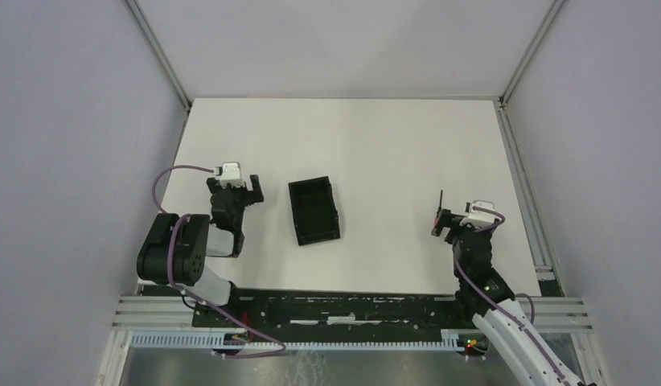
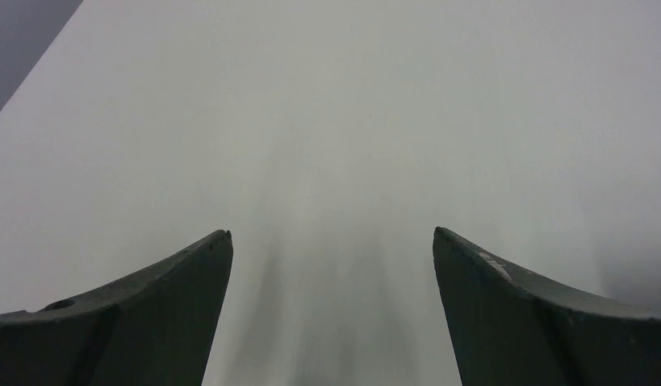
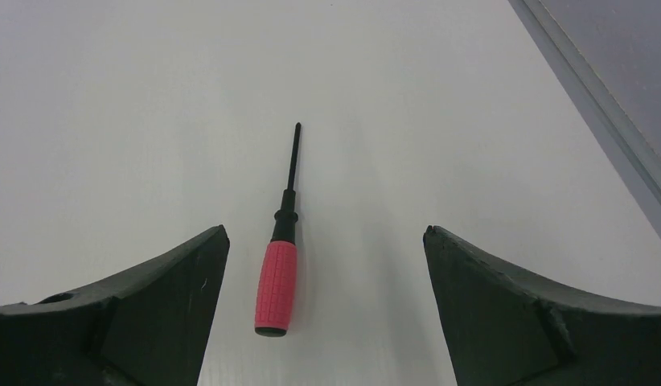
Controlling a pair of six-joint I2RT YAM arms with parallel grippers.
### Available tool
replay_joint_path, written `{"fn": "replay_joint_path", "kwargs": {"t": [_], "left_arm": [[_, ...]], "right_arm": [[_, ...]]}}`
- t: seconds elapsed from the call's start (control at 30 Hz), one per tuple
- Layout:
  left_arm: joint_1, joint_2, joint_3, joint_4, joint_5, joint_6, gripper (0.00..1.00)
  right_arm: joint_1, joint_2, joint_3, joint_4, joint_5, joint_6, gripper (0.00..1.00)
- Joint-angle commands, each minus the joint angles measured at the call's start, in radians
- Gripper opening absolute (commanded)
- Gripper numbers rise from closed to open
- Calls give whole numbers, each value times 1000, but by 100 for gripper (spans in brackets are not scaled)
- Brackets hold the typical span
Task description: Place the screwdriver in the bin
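The screwdriver (image 3: 277, 283), with a short red handle and a thin dark shaft, lies flat on the white table. It sits between the fingers of my right gripper (image 3: 326, 233), closer to the left finger, with the shaft pointing away. That gripper is open and touches nothing. From above, the screwdriver (image 1: 437, 214) shows at the right gripper (image 1: 454, 219), right of the middle. The bin (image 1: 314, 211), a low black open tray, stands near the table's centre and looks empty. My left gripper (image 1: 245, 188) rests left of the bin. It is open (image 2: 331, 233) over bare table.
A metal frame rail (image 1: 522, 186) runs along the table's right edge, close to the right arm. Grey walls enclose the white table (image 1: 351, 137) on three sides. The arms' base rail (image 1: 351, 310) runs along the near edge.
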Motion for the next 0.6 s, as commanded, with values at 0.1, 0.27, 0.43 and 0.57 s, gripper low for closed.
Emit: {"fn": "replay_joint_path", "kwargs": {"t": [0.1, 0.27, 0.43, 0.57], "left_arm": [[3, -13, 5, 28, 9, -15, 100], [4, -13, 5, 27, 8, -15, 100], [3, -13, 4, 27, 8, -16, 100], [3, -13, 4, 28, 8, -15, 100]], "right_arm": [[-2, 137, 231, -47, -14, -30, 98], [-2, 440, 540, -305, 69, 25, 98], [-14, 775, 808, -573, -11, 79, 98], [-48, 893, 797, -545, -166, 64, 96]]}}
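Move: Ahead of the open right hand lies the screwdriver: its middle is about 9 cm forward, 3 cm left and some 9 cm below, with the shaft pointing away and the handle nearest. The bin stands about 45 cm to the left of the screwdriver, roughly level with it in depth. From the idle left hand, the screwdriver is some 74 cm to the right, 8 cm back and 7 cm below. Rising clear of the table before reaching in, the right hand climbs about 11 cm, swings forward some 7 cm and a little left to come above the screwdriver, then starts down again by a few centimetres. Meanwhile the wrist tips about 20 degrees further towards pointing down; the fingers stay wide open and touch nothing. ##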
